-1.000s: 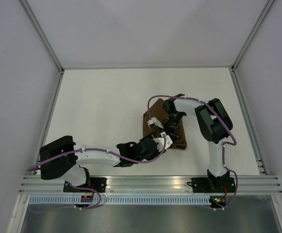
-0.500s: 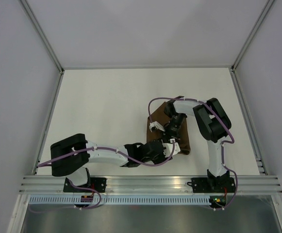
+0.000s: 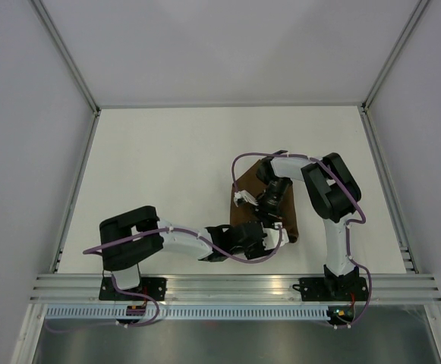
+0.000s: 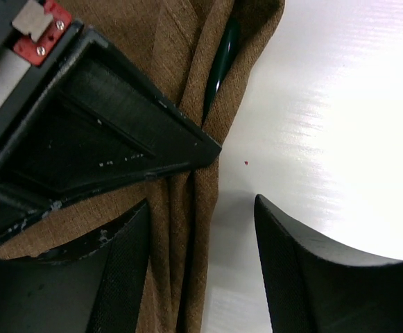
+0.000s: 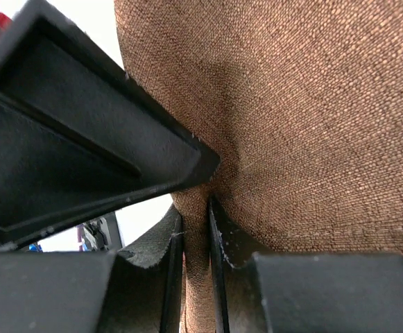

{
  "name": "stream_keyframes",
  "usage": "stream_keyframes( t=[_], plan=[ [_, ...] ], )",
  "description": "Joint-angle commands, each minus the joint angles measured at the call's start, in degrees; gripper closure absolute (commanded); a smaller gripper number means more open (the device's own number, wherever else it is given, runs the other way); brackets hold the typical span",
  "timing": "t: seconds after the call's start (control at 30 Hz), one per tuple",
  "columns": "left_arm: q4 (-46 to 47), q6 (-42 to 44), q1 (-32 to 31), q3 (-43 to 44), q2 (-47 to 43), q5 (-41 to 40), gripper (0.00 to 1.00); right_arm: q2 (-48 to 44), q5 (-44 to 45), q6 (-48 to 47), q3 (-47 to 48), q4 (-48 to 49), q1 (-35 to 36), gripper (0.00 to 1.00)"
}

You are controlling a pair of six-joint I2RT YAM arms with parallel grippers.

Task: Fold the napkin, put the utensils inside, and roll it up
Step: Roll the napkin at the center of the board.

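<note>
The brown napkin (image 3: 287, 216) lies bunched and folded on the white table, right of centre. My right gripper (image 3: 266, 203) comes down on it from above. In the right wrist view its fingers (image 5: 195, 277) are shut on a raised fold of the napkin (image 5: 312, 118). My left gripper (image 3: 273, 233) reaches in at the napkin's near edge. It is open (image 4: 201, 270) and straddles the folded edge of the napkin (image 4: 180, 229), one finger (image 4: 118, 277) on cloth, the other over bare table. A slim dark utensil handle (image 4: 220, 66) shows tucked in the fold; its blade is hidden.
The white table (image 3: 167, 167) is walled on three sides. An aluminium rail (image 3: 228, 284) with both arm bases runs along the near edge. The right gripper's body (image 4: 97, 132) sits close against the left gripper's fingers. Purple cables loop over both arms.
The left arm has swung right along the napkin's near edge, its gripper now at the near right corner. The napkin's near edge shifted slightly right. The right gripper keeps its pinch.
</note>
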Motion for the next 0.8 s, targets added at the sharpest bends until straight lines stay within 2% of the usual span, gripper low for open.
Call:
stream_keyframes(
  t=[0.0, 0.2, 0.4, 0.47, 0.5, 0.57, 0.77],
  plan=[
    [3.4, 2.9, -0.4, 1.9, 1.7, -0.1, 0.37, 3.1, 8.1, -2.7, -1.8, 9.2, -0.2, 0.86],
    [3.4, 3.2, -0.3, 2.1, 3.0, -0.9, 0.57, 3.1, 8.1, -2.5, -1.6, 9.1, -0.3, 0.86],
    [2.1, 2.9, -0.3, 2.4, 3.7, -0.2, 0.83, 2.5, 7.7, -2.1, -1.2, 8.7, -0.4, 0.85],
    [0.4, 2.7, -0.3, 3.1, 3.8, 0.8, 0.90, 1.9, 7.0, -2.1, -1.2, 8.7, -0.5, 0.84],
    [-0.1, 2.7, -0.2, 3.3, 3.9, 1.3, 0.90, 1.5, 6.8, -2.0, -1.2, 8.7, -0.4, 0.83],
    [-1.3, 2.3, -0.2, 4.1, 4.4, 2.5, 0.98, 0.6, 5.6, -1.5, -1.2, 8.5, -0.5, 0.76],
    [-4.6, 0.8, 1.1, 5.5, 4.6, 6.7, 0.98, -5.1, 2.4, -1.3, -0.4, 6.6, -1.9, 0.55]
  ],
)
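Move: The napkin's near rolled edge runs roughly left to right between the left hand's open fingers, under 1 cm to the right of the left hand point and about 1 cm below it. Level with that, the right fingertips, still pinching the roll, are some 3 cm to the left hand's right; the green handle peeping from the roll is about 6 cm right and 2 cm ahead. From the right hand, the stretch to grip lies about 3 cm left, level with it. Shut the left gripper on the napkin's rolled near edge beside the right fingertips, easing it about 1 cm to the right and slightly down, so that both pads pinch the roll. Keep the right hand still on its pinch until the left has closed, then open its fingers part way and start lifting it, roughly 1 cm. ##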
